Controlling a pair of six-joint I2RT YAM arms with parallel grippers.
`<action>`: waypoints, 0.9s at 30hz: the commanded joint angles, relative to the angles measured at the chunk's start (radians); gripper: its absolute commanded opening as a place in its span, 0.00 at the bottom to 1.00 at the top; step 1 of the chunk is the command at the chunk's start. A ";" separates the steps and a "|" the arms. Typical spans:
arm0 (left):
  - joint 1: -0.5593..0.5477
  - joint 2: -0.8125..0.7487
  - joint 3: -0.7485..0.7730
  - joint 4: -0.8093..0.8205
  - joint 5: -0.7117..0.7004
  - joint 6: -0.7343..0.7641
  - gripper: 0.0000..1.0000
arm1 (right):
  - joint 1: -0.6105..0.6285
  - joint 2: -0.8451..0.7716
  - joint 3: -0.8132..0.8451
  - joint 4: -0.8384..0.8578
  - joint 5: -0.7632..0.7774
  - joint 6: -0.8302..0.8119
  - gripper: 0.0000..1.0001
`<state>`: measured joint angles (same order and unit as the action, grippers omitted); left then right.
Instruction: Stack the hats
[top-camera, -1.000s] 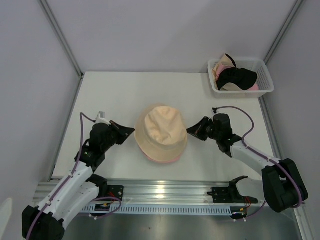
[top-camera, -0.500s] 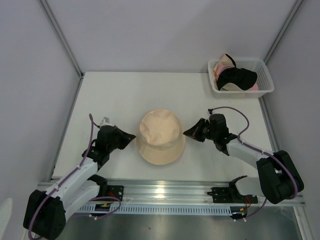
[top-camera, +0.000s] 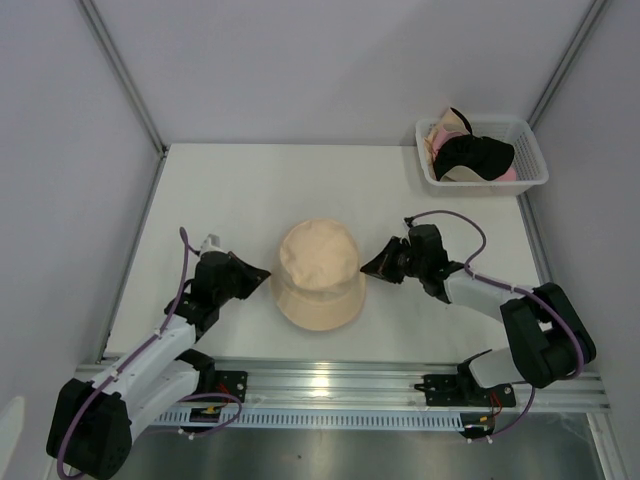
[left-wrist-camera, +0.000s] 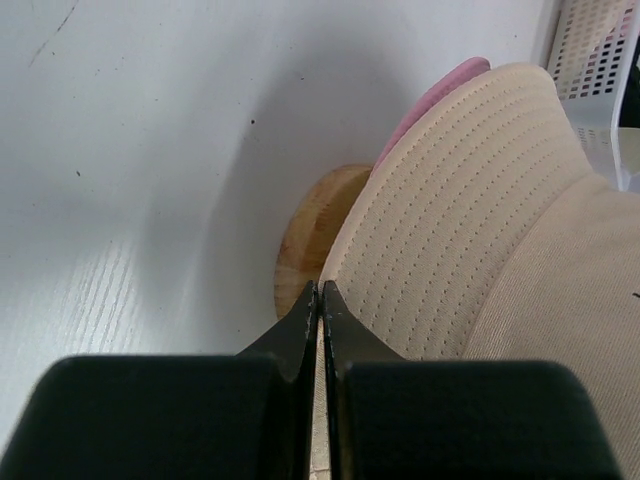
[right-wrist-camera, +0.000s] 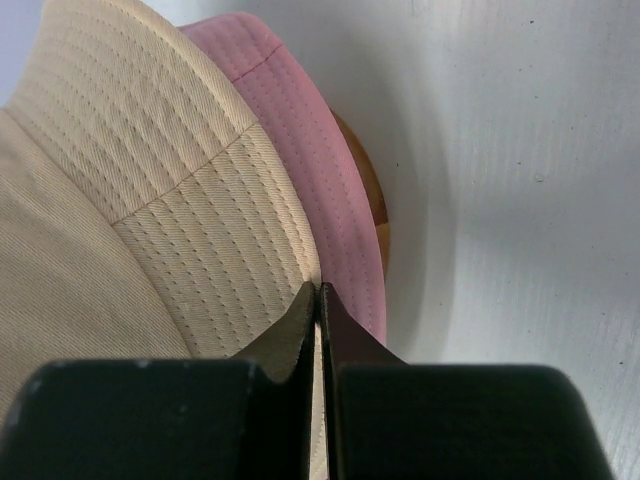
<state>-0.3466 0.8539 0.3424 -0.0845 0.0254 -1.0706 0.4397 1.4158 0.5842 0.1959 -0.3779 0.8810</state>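
Observation:
A pale peach hat (top-camera: 318, 272) sits in the middle of the table, over a pink hat (right-wrist-camera: 335, 215) on a wooden stand (left-wrist-camera: 305, 235). My left gripper (top-camera: 266, 272) is shut on the peach hat's left brim edge (left-wrist-camera: 420, 250). My right gripper (top-camera: 365, 265) is shut on its right brim edge (right-wrist-camera: 210, 220). The pink brim shows just beneath the peach brim in both wrist views (left-wrist-camera: 435, 95). A black hat (top-camera: 475, 153) lies with pale and pink hats in the basket.
A white lattice basket (top-camera: 533, 165) stands at the back right corner of the table and shows in the left wrist view (left-wrist-camera: 590, 60). Grey walls enclose the table on three sides. A metal rail (top-camera: 330, 385) runs along the near edge.
Both grippers have lowered the peach hat and drawn inward with its brim. The pink brim visible a second ago in the top view is now covered.

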 joint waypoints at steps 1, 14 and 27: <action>0.001 0.014 -0.006 -0.110 -0.078 0.078 0.01 | 0.011 0.025 -0.003 -0.167 0.083 -0.089 0.00; 0.006 -0.223 0.281 -0.477 -0.328 0.326 0.42 | -0.209 -0.155 0.536 -0.693 0.115 -0.387 0.75; 0.078 -0.145 0.613 -0.453 -0.352 0.718 0.99 | -0.532 0.211 1.032 -0.538 0.156 -0.953 0.94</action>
<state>-0.2771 0.6495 0.9253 -0.5713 -0.3367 -0.4873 -0.1070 1.5093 1.5398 -0.3634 -0.1852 0.2325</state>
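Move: About 27 cm ahead of the right hand and 26 cm to its right, roughly at its height, the black hat lies in the white basket; from the left hand it is some 27 cm ahead and 45 cm right. The beige hat, its brim edges still at both closed fingertips, is centred level fore-and-aft, 9 cm left of the right hand, 11 cm right of the left, some 5 cm higher, over the pink hat. Letting go of the beige brim on both sides, the hands dip about a centimetre as their fingers start to open wide. The right then sweeps up, right and forward, some 40 cm in all, away from the stacked hats towards the basket with the black hat; the left rises about 20 cm and backs off 10 cm to its left, rolling its left side up and tipping its fingers upward. ##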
